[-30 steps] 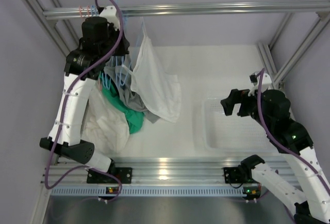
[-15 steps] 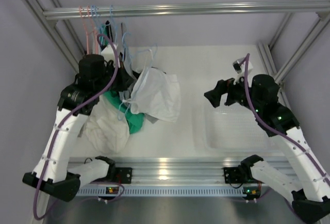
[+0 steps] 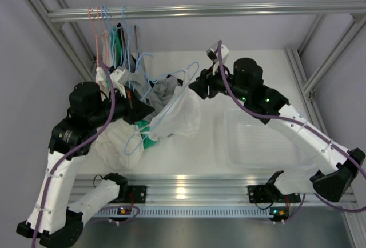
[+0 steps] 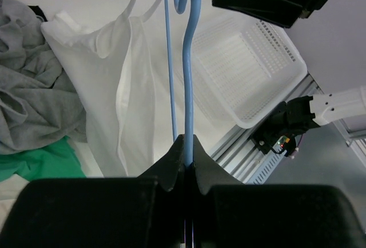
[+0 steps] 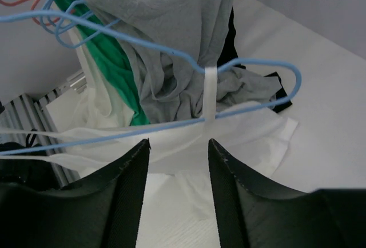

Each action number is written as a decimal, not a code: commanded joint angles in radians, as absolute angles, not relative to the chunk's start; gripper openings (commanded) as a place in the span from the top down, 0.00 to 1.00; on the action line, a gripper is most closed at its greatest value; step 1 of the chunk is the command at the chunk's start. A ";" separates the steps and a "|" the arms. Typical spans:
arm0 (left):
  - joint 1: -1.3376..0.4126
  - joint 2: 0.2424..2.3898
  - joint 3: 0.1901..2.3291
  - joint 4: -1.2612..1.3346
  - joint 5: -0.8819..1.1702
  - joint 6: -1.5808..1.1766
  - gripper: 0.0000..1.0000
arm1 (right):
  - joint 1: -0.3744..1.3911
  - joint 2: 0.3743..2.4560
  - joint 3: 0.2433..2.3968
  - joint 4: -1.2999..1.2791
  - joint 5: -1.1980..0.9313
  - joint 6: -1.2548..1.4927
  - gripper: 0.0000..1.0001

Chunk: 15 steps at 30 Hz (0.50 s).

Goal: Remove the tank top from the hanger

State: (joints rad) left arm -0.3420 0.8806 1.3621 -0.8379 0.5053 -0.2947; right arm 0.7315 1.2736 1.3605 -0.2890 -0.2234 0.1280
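My left gripper (image 3: pixel 139 111) is shut on the lower end of a light blue hanger (image 4: pixel 188 71), whose rod runs up out of the closed jaws. The white tank top (image 3: pixel 180 114) hangs from that hanger over the table, one thin strap (image 5: pixel 210 91) looped over the wire. My right gripper (image 3: pixel 197 86) is at the hanger's far end, just above the tank top. Its fingers (image 5: pixel 136 174) stand apart, with the white cloth (image 5: pixel 240 136) and the hanger wire (image 5: pixel 254 63) right in front of them and nothing clamped between them.
A pile of grey (image 5: pixel 171 36), green (image 3: pixel 150 135) and white (image 3: pixel 117 142) clothes lies left of the tank top. More hangers (image 3: pixel 106 18) hang on the metal rail (image 3: pixel 229 10) at the back left. A white mesh basket (image 3: pixel 229 145) stands on the right.
My left arm has brought the hanger and tank top down from the rail toward the table's middle. My right arm has swung from over the basket to the hanger, its jaws narrowing.
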 commanded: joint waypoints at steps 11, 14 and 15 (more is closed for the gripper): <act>-0.344 0.882 1.382 -0.776 0.620 -0.318 1.00 | 0.773 1.370 1.480 -0.219 -0.069 0.020 0.62; -0.344 0.887 1.384 -0.773 0.627 -0.324 1.00 | 0.772 1.376 1.477 -0.219 -0.075 0.021 0.70; -0.345 0.891 1.382 -0.773 0.632 -0.324 1.00 | 0.772 1.379 1.477 -0.221 -0.074 0.023 0.76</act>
State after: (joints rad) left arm -0.3420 0.8867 1.3594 -0.8379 0.5900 -0.3134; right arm 0.7547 1.3800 1.4364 -0.2695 -0.0879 0.0360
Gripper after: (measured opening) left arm 0.038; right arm 0.279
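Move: The tank top's strap, still on the hanger, lies about 4 cm ahead of the right gripper and 3 cm to its left, at nearly its height; the hanger's end stands some 5 cm beyond the strap and 4 cm to the strap's right. Grey clothes hang roughly 14 cm to the right gripper's left, 8 cm farther out and lower. From the left gripper, the strap is about 12 cm ahead and 12 cm to the right. Bring the right gripper forward about 3.5 cm to the strap, lifting it a little over 1 cm at first and then sinking back, while you tip the fingers up and turn them clockwise some 5 degrees. Narrow the half-open fingers around the strap without shutting them; keep the left gripper closed on the hanger's neck, letting it ease back and right about 1 cm. ##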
